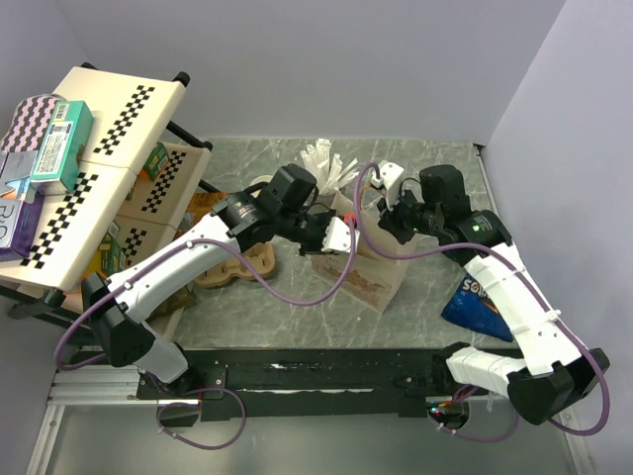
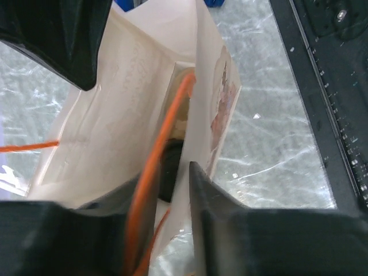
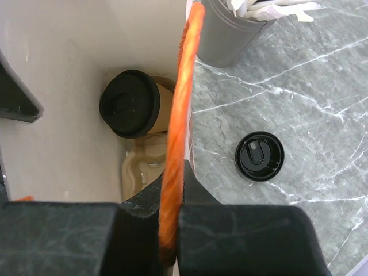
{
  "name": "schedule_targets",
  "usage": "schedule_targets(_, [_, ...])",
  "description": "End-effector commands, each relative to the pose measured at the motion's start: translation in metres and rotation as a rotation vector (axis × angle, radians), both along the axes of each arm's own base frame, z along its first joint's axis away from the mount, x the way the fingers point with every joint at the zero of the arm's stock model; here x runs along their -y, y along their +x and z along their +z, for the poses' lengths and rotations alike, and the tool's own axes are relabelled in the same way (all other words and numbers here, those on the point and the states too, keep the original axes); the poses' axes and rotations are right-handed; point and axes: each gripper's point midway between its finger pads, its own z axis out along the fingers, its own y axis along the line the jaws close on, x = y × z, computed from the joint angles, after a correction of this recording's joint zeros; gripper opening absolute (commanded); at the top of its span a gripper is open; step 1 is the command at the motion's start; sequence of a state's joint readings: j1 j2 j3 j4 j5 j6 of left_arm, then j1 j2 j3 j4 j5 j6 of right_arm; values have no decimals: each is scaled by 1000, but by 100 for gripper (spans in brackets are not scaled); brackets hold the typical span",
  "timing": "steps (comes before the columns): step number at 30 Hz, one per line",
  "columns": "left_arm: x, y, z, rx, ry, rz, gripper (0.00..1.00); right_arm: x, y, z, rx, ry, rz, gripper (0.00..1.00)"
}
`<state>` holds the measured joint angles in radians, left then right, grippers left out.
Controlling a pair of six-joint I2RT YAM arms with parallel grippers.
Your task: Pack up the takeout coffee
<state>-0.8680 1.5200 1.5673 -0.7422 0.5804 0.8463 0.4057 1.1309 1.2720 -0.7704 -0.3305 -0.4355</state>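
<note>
A takeout coffee (image 3: pixel 131 104), a brown paper cup under a black lid, stands inside the white paper bag (image 1: pixel 371 277) at mid-table, in a moulded carrier (image 3: pixel 144 167) on the bag's floor. My right gripper (image 3: pixel 175 184) is shut on the bag's orange handle (image 3: pixel 183 86) at the bag's rim. My left gripper (image 2: pixel 172 184) straddles the opposite rim. Its jaws stand a little apart, with the paper wall and the other orange handle (image 2: pixel 150 184) between them. A loose black lid (image 3: pixel 259 156) lies on the table just outside the bag.
A grey cup of white sticks (image 1: pixel 326 163) stands behind the bag. A brown cardboard carrier (image 1: pixel 232 267) lies to its left, a blue snack bag (image 1: pixel 480 302) to its right. A stocked rack (image 1: pixel 99 148) fills the left side.
</note>
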Motion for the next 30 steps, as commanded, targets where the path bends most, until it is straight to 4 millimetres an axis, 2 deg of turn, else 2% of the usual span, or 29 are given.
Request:
schedule_targets(1, [5, -7, 25, 25, -77, -16, 41, 5, 2, 13, 26, 1, -24, 6])
schedule_targets(6, [4, -8, 27, 29, -83, -14, 65, 8, 0, 24, 44, 0, -30, 23])
schedule_targets(7, [4, -8, 28, 30, -86, -15, 67, 7, 0, 26, 47, 2, -30, 29])
schedule_targets(14, [5, -7, 34, 33, -104, 4, 79, 11, -4, 37, 51, -10, -30, 45])
schedule_targets(15, [5, -7, 37, 30, -111, 8, 84, 11, -4, 45, 64, -6, -31, 47])
schedule_targets(17, [5, -7, 42, 39, -125, 11, 88, 12, -5, 49, 63, -9, -32, 50])
schedule_targets(19, [5, -7, 44, 36, -134, 20, 99, 12, -6, 60, 77, 4, -34, 53])
schedule_targets(30, [1, -10, 59, 49, -161, 29, 99, 15, -15, 90, 107, 35, -42, 62])
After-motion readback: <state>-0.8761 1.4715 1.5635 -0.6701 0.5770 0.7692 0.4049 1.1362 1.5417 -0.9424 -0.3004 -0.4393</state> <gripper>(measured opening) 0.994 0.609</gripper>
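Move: The paper bag stands packed on the table between the hands, its two orange handles at the fingers. Its middle is about 4 cm right of the left hand, 3 cm ahead and 15 cm below; from the right hand it is some 4 cm back, 2 cm left and 15 cm below. The straw holder stands about 8 cm ahead of the right hand and 12 cm left; a black lid lies 6 cm ahead and 5 cm right of it. The bag's handles are let go at both sides: the right fingers, shut on the rope at first, spread past half, while the left fingers, already parting, go on to fully open. The right hand loosens almost in place, then climbs briskly away from the handle, about 7 cm in all; the left eases up only some 3 cm, tilting slightly. ##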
